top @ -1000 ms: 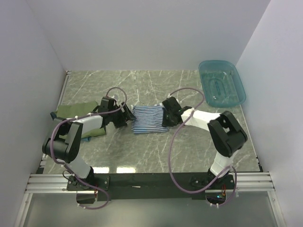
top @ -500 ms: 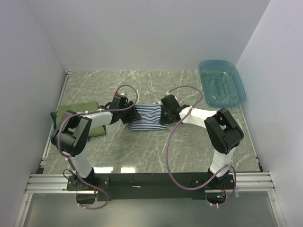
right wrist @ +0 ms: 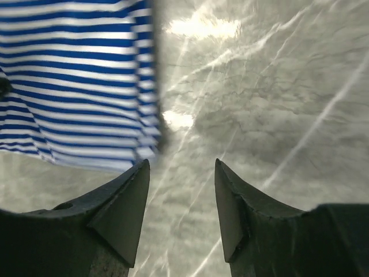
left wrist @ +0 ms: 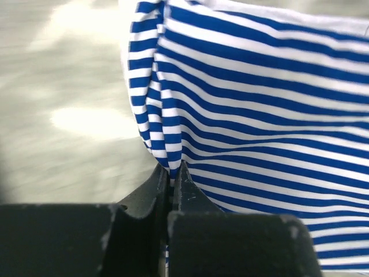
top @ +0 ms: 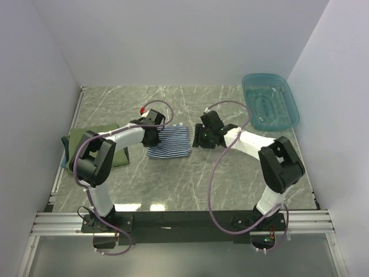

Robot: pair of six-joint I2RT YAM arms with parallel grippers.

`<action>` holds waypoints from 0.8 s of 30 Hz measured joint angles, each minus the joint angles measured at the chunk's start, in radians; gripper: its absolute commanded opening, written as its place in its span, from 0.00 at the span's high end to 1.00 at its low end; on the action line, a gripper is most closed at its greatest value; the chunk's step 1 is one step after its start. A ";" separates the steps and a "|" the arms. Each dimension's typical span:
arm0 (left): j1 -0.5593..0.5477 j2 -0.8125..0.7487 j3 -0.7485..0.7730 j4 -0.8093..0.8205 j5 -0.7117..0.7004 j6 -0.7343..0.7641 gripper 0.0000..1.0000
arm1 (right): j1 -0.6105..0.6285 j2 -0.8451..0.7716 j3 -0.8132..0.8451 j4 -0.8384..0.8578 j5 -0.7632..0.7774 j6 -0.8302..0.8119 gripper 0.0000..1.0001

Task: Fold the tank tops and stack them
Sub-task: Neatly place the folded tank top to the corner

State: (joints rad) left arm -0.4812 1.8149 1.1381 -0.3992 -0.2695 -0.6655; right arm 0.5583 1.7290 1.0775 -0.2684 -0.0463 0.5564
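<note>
The navy-and-white striped tank top [top: 171, 142] lies folded on the marble table, between the two arms. My left gripper [top: 154, 136] is at its left edge and is shut on a fold of the striped cloth [left wrist: 259, 104], which is pinched between the jaws of the left gripper [left wrist: 171, 166]. My right gripper [top: 199, 137] stands just right of the top, open with nothing in it. In the right wrist view the right gripper [right wrist: 181, 164] is over bare marble, with the striped top [right wrist: 75, 75] to its left. The olive-green tank top [top: 92, 137] lies folded at the left, partly under the left arm.
A teal plastic basket [top: 271, 101] sits at the back right corner. White walls close in the table on the left, back and right. Purple cables loop above both arms.
My left gripper has shut on the left edge of the striped top. My right gripper has let go, opened and drawn back to the right. The top has shifted slightly left.
</note>
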 measured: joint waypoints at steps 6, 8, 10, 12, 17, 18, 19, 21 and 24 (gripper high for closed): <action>0.012 -0.097 0.029 -0.235 -0.214 0.038 1.00 | -0.008 -0.117 0.066 -0.049 -0.027 -0.022 0.43; 0.016 -0.146 0.044 -0.292 -0.265 0.045 1.00 | -0.008 -0.142 0.081 -0.048 -0.039 -0.027 0.43; 0.024 -0.197 0.064 -0.340 -0.310 0.049 1.00 | -0.008 -0.159 0.083 -0.049 -0.050 -0.031 0.43; 0.042 -0.252 0.080 -0.377 -0.347 0.058 1.00 | -0.008 -0.167 0.083 -0.055 -0.059 -0.032 0.43; 0.163 -0.376 0.086 -0.434 -0.408 0.099 1.00 | -0.008 -0.170 0.081 -0.058 -0.079 -0.034 0.43; 0.187 -0.394 0.085 -0.437 -0.414 0.107 1.00 | -0.008 -0.171 0.080 -0.058 -0.081 -0.034 0.43; 0.221 -0.417 0.082 -0.437 -0.422 0.121 1.00 | -0.008 -0.172 0.080 -0.058 -0.083 -0.034 0.44; 0.275 -0.455 0.069 -0.429 -0.426 0.142 1.00 | -0.007 -0.173 0.080 -0.058 -0.089 -0.034 0.44; 0.353 -0.499 0.023 -0.400 -0.426 0.166 0.95 | -0.008 -0.173 0.079 -0.058 -0.097 -0.033 0.44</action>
State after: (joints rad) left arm -0.1284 1.3163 1.1610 -0.7990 -0.6956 -0.4995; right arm 0.5507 1.5562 1.1561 -0.3260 -0.1432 0.5232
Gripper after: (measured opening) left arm 0.044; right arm 0.565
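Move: The left hand already pinches the left edge of the folded striped tank top, whose middle lies about 6 cm to its right and level with it fore and aft. The folded green tank top, where it is being taken, lies some 24 cm to the left and 2 cm back, with the blue one beneath, its middle around 27 cm left and 4 cm back. From the right hand, the green top is roughly 42 cm left and 2 cm back. Keeping its shut pinch on the edge of the striped tank top, the left hand sweeps it some 22 cm left and about 16 cm up, drawing slightly back, until it is over the green tank top; the wrist rolls its left side up and swings counter-clockwise, each about 25 degrees. The right hand, empty and open, rises some 9 cm and then stays there. ##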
